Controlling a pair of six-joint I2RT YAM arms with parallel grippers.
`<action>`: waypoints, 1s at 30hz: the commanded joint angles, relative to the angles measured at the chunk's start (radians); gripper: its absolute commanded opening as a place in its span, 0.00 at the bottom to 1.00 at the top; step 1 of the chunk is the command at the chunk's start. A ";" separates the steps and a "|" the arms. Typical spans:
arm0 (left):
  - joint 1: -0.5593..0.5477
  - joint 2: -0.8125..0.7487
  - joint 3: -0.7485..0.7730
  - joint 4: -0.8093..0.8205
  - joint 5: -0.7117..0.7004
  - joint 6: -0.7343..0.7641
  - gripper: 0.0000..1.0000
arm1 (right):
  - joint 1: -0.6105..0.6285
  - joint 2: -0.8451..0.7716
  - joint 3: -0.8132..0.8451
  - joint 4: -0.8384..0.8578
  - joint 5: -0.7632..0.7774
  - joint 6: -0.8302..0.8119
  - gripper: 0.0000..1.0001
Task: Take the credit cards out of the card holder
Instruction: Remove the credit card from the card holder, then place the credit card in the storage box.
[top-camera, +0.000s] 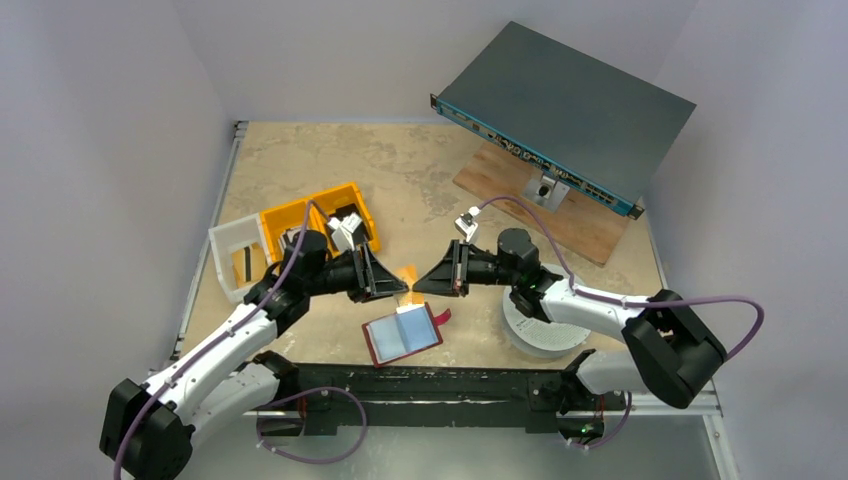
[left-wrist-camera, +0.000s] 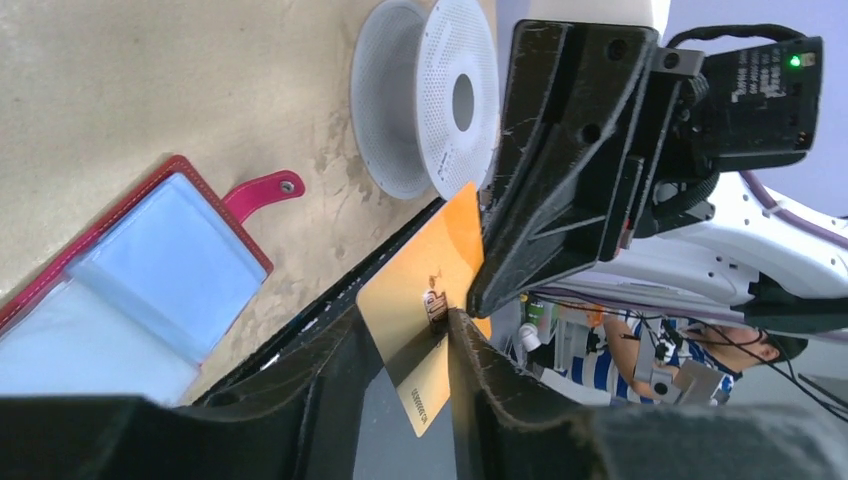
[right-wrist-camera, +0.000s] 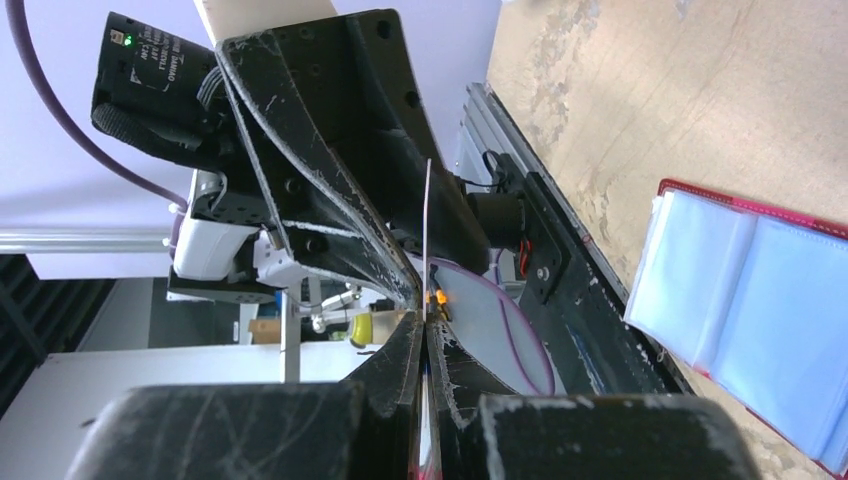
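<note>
The dark red card holder (top-camera: 403, 335) lies open and flat on the table, its pale blue sleeves facing up (left-wrist-camera: 120, 290) (right-wrist-camera: 750, 310). A golden-yellow credit card (top-camera: 407, 272) hangs in the air above it, between the two grippers. My right gripper (right-wrist-camera: 424, 330) is shut on one end of this card, which shows edge-on there. In the left wrist view the card (left-wrist-camera: 420, 300) slants across the gap of my left gripper (left-wrist-camera: 400, 315). The left jaws stand apart on either side of it. The right gripper (left-wrist-camera: 478, 300) pinches its right edge.
A white spool (top-camera: 545, 330) sits under the right arm. Two yellow bins (top-camera: 315, 225) and a white bin (top-camera: 238, 255) stand behind the left arm. A grey rack unit (top-camera: 570, 110) rests on a wooden board (top-camera: 560, 210) at the back right. A black rail (top-camera: 430, 385) lines the near edge.
</note>
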 joint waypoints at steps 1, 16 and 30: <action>0.010 0.009 -0.030 0.166 0.058 -0.063 0.25 | -0.001 -0.030 -0.010 0.059 -0.031 0.017 0.00; 0.011 0.007 0.001 0.065 0.038 -0.021 0.00 | -0.002 -0.097 0.033 -0.238 0.079 -0.157 0.93; 0.014 -0.022 0.290 -0.620 -0.398 0.199 0.00 | -0.001 -0.249 0.184 -0.773 0.374 -0.412 0.99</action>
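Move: The yellow card is already off the table, held in the right gripper about 2 cm to that gripper's left. The same card reaches into the left gripper's half-open fingers, its middle about 2 cm to their right and level with them. The open card holder lies some 15 cm below and 5 cm back, straight behind the left hand and about 2 cm left of the right hand. The orange tray stands roughly 18 cm ahead and 17 cm left of the left hand, also 15 cm below. Shut the left fingers on the card at once, easing that hand less than 1 cm right and about 1 cm up, and pinch the card. Then open the right gripper fully to let it go and draw that hand away right, with some drop and forward drift, about 4 cm in all. Finally pull the left hand back left about 3.5 cm, keeping the grip. ##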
